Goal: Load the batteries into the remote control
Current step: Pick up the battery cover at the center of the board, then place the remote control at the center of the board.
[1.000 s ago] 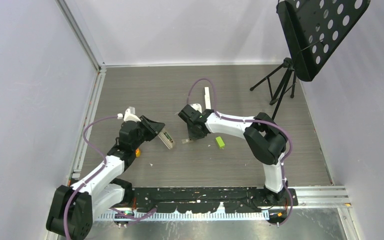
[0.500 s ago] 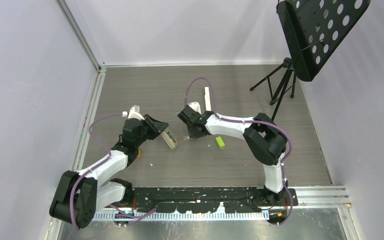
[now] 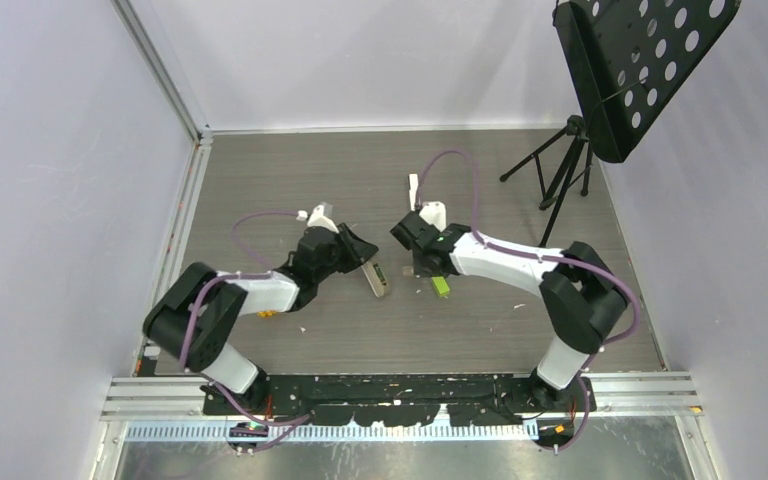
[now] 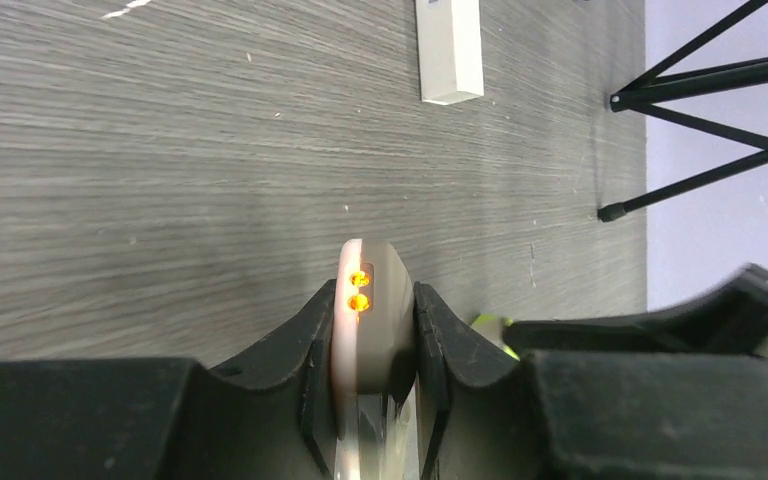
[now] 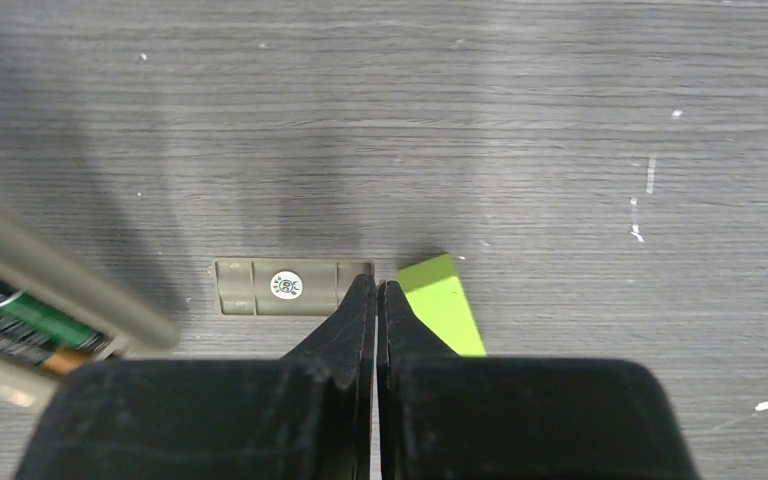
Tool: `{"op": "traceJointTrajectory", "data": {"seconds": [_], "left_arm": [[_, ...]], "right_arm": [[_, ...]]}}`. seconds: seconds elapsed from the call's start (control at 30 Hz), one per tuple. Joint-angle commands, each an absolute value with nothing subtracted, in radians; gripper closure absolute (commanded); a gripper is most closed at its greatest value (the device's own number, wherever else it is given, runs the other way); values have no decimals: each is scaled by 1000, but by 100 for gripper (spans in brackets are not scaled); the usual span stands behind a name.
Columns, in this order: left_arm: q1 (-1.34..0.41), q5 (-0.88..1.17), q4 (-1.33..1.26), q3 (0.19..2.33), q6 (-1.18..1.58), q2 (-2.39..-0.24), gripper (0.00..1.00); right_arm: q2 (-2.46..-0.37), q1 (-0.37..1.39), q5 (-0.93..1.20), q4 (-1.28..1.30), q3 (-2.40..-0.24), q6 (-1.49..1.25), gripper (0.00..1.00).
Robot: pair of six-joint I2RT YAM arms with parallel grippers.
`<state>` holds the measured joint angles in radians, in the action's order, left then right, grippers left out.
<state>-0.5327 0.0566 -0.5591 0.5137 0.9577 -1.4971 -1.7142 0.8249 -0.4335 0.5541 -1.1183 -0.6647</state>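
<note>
My left gripper (image 4: pixel 372 300) is shut on the beige remote control (image 4: pixel 378 315), gripping its two long sides; two orange lights glow at its end. From above, the remote (image 3: pixel 380 281) sticks out toward the front of the table. In the right wrist view its open compartment holds a green-and-black battery (image 5: pixel 28 325). The right gripper (image 5: pixel 376 290) is shut on the end of the loose beige battery cover (image 5: pixel 290 287), beside a bright green block (image 5: pixel 444 300).
A second, white remote (image 4: pixel 450 55) lies farther back on the table (image 3: pixel 290 180). A black tripod (image 3: pixel 560 175) with a perforated stand top (image 3: pixel 640 60) occupies the back right corner. Purple walls enclose the table on three sides.
Both arms have swung right. The left one carried the remote along with it. The right gripper has shut and now sits beside the green block.
</note>
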Motion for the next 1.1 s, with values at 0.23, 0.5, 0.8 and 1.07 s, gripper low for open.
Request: {"op": "traceJointTrajectory", "data": {"seconds": [0.23,0.5,0.8,1.07], "left_arm": [[-607,-164,-919,560,967,-1754,91],[-616,-263,-801,493,984,-1696,67],[-624,-319,-623,476,1044,-1632,37],[-629,-402,-206,539,1126,-1489,13]], "right_arm": [[-1558,756,-370,536,-1058,-717,100],[-1549,741,-309,533,-1059,-725,100],[-1548,733,-269,512,-1067,-729,100],[-1530,726,-225,513,-1071,-728,100]]}}
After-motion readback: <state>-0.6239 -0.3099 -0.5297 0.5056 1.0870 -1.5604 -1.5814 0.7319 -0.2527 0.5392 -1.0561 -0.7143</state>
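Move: The left gripper holds the remote; the bare board it goes to is about 6 cm below it and 3 cm back. The battery cover, already pinched by the right gripper, is roughly 8 cm right and 3 cm back of the left hand, some 2 cm lower. From the right hand, the remote's middle lies about 9 cm left and 1 cm back, nearly level; the green block is 3 cm right, 3 cm back and 3 cm below. Carry the remote forward and right about 3 cm each, dipping slightly towards the board. Then swing the left gripper back left some 5 cm, drawing back 2 cm and sinking, turning counter-clockwise about 15 degrees and opening wide to let go of the remote. With the right gripper, keep the battery cover pinched, lift it 2 cm and shift right, then ease back left while rolling its left side up. ##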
